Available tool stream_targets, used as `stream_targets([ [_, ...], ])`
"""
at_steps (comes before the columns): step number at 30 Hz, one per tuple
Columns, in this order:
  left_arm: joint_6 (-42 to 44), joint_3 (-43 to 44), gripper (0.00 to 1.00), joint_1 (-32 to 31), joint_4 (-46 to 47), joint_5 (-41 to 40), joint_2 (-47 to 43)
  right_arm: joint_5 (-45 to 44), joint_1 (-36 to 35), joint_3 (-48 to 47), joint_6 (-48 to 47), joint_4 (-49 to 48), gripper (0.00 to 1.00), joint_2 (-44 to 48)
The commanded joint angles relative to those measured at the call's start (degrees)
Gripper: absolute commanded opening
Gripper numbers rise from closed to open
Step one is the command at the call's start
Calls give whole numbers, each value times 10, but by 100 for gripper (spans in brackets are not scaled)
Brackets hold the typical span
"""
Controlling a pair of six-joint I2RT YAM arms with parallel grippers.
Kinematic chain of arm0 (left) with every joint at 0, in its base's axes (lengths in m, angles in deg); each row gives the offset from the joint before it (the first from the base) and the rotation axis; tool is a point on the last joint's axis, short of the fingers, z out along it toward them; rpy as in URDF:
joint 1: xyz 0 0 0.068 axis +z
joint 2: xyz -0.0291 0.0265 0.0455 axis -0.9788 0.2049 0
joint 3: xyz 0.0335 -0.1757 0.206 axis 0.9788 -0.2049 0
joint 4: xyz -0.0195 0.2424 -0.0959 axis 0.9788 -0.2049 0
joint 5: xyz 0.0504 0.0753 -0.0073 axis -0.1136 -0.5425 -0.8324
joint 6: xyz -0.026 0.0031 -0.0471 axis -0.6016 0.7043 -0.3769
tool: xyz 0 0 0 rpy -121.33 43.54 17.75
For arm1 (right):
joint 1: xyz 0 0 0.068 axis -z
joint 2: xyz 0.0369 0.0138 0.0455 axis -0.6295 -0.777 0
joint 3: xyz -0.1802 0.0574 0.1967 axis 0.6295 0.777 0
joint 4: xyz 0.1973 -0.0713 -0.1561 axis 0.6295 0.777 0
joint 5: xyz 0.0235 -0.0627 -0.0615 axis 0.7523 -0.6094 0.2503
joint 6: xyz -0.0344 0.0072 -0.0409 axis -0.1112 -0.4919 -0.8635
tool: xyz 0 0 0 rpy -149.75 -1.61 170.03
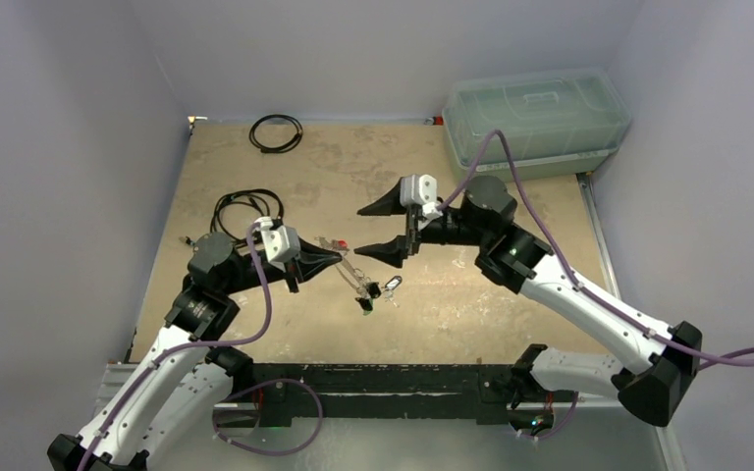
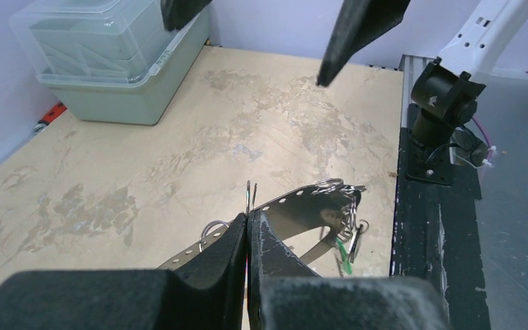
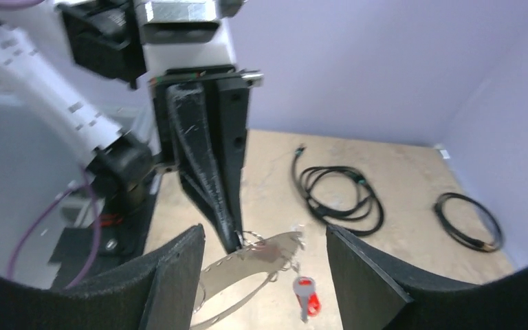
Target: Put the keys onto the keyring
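My left gripper is shut on the edge of the keyring, a flat silver band with holes, and holds it above the table. In the left wrist view the jaws are pressed together on the keyring. Several keys, one with a green tag, hang from its far end. A red-headed key hangs off the ring in the right wrist view. My right gripper is open and empty, its fingers spread on either side of the ring's held end, not touching it.
A clear lidded plastic box stands at the back right. A thin black cable loop lies at the back. A black coiled cord lies just behind my left arm. A black rail runs along the near edge.
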State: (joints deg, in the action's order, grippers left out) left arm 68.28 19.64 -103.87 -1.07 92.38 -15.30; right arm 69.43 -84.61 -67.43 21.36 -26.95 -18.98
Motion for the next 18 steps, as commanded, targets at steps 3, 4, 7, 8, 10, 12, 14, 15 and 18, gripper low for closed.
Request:
stream_targets([
  [3, 22, 35, 0, -3, -6, -50, -3, -231, -1, 80, 109, -163, 69, 71],
  [4, 23, 37, 0, -3, -9, -55, -3, -256, -1, 93, 134, -164, 70, 78],
  [7, 25, 41, 0, -3, -13, -71, -9, -334, -1, 115, 188, -155, 70, 95],
  [8, 27, 43, 0, -3, -29, -77, -12, -357, -1, 120, 205, -142, 70, 97],
  [10, 34, 47, 0, -3, -43, -93, -18, -384, -1, 126, 234, -104, 69, 97],
  [12, 38, 50, 0, -3, -54, -110, -23, -408, -1, 125, 255, -46, 68, 95],
  [14, 43, 52, 0, -3, -62, -124, -26, -443, -1, 132, 275, 8, 67, 95],
  [15, 44, 52, 0, -3, -65, -130, -28, -449, -1, 139, 279, 24, 66, 95],
  [18, 48, 56, 0, -3, -70, -139, -30, -427, -1, 164, 264, 67, 65, 91],
])
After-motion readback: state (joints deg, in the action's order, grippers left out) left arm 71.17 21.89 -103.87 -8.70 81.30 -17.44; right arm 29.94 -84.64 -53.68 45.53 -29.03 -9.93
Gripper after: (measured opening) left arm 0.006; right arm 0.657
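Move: The loose key with the black-rimmed white tag lies on the table about 7 cm ahead of the right hand, 6 cm to its right and some 35 cm below. The held keyring's middle is about 4 cm back, 1 cm left and 10 cm below the right hand. Its black and green tags hang roughly 5 cm back, 1 cm right and 16 cm below. From the left hand, the loose key lies about 8 cm ahead, 9 cm right and 28 cm below. Forward and to the right, the empty right hand swings clear of the keyring, about 7 cm ahead and 6 cm right, rising slightly before dipping to end some 5 cm lower, nearer the loose key. Its wrist turns roughly 40 degrees clockwise and tilts, fingers staying open. The left hand, still pinching the keyring, eases about 2 cm forward and 2 cm left, turning slightly counter-clockwise. ##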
